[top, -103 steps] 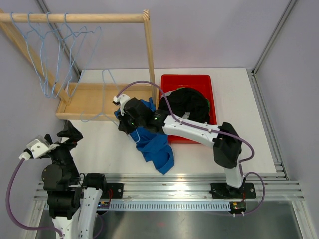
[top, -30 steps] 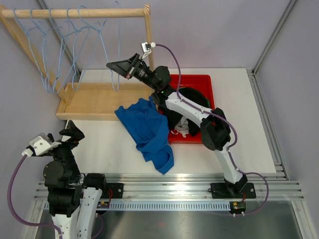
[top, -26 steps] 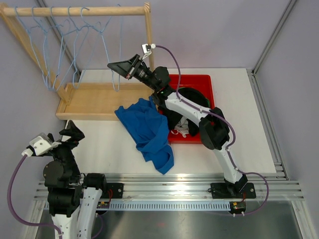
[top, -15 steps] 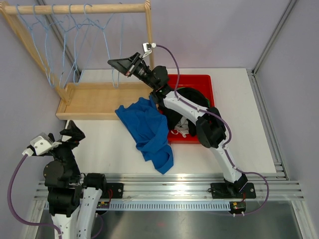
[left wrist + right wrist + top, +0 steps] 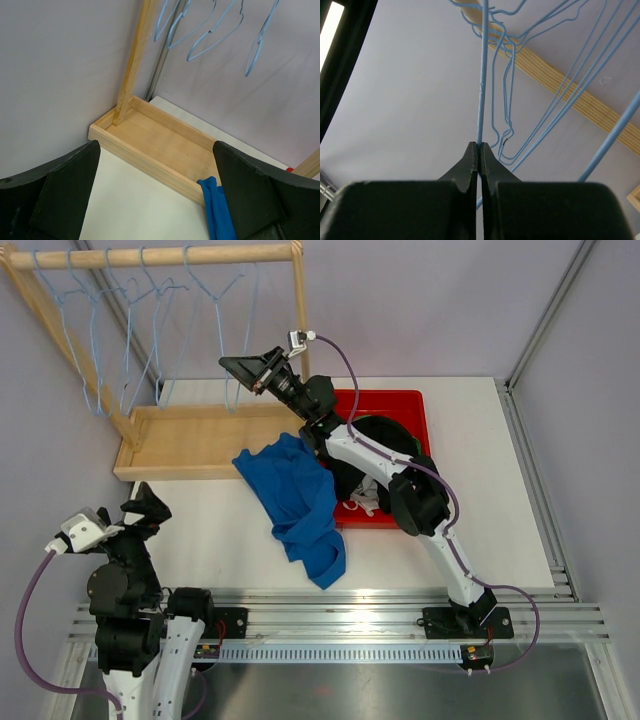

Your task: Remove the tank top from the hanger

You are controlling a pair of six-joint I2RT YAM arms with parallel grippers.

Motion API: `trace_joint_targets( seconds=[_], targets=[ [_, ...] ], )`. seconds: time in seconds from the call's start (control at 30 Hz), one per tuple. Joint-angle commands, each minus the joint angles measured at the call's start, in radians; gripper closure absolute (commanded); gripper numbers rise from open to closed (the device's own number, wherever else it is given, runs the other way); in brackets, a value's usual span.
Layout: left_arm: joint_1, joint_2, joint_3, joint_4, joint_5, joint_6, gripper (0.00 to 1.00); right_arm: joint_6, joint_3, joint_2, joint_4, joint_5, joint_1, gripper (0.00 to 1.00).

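The blue tank top [image 5: 300, 502] lies crumpled on the table in front of the wooden rack base, free of any hanger. One end of it shows in the left wrist view [image 5: 218, 210]. My right gripper [image 5: 232, 365] is raised high beside the rack post and is shut on the thin wire of a bare blue hanger [image 5: 220, 325], which reaches up to the rail. In the right wrist view the fingertips [image 5: 472, 155] pinch that wire [image 5: 482, 80]. My left gripper [image 5: 147, 504] is open and empty, high at the near left, apart from the tank top.
The wooden rack has a top rail [image 5: 150, 255] with several blue wire hangers [image 5: 90, 310], a post [image 5: 300, 315] and a tray base [image 5: 185, 435]. A red bin [image 5: 375, 400] holds dark clothes [image 5: 385, 455] under the right arm.
My right gripper has lifted the bare hanger from the table up to the rail, leaving the tank top lying on the table. In the last second it only shifted slightly. The left arm stayed still.
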Motion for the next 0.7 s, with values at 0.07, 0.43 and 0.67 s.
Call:
trace_joint_targets(
  seconds=[0.07, 0.43, 0.67],
  targets=[
    [-0.008, -0.018, -0.005, 0.024, -0.004, 0.007, 0.01, 0.079, -0.072, -0.039, -0.001, 0.108, -0.021, 1.0],
    [-0.016, -0.025, -0.008, 0.027, -0.006, 0.007, 0.01, -0.009, -0.066, -0.076, -0.031, 0.037, 0.0, 0.98],
    [-0.016, -0.027, -0.007, 0.024, -0.012, 0.007, 0.01, -0.122, -0.002, -0.094, -0.085, -0.052, 0.034, 0.48]
  ],
)
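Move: The bar spot where the hook of the hanger in my right fingers goes lies about 20 cm above my right hand, roughly 9 cm ahead and 5 cm left. The nearest empty hanger hangs some 9 cm farther left along the bar; the right post stands about 12 cm right of my hand and 9 cm ahead. The blue tank top lies some 40 cm below, 10 cm back, 8 cm right. From my left hand, the bar spot is about 35 cm ahead, 15 cm right and 28 cm up. I lower the hanger with my right hand a little over 1 cm, easing barely forward, so its hook settles on the bar. There I stay briefly, still pinching the wire, then open my fingers to nearly half and let the wire go, sinking slightly again for about 2 cm of drop in all. ##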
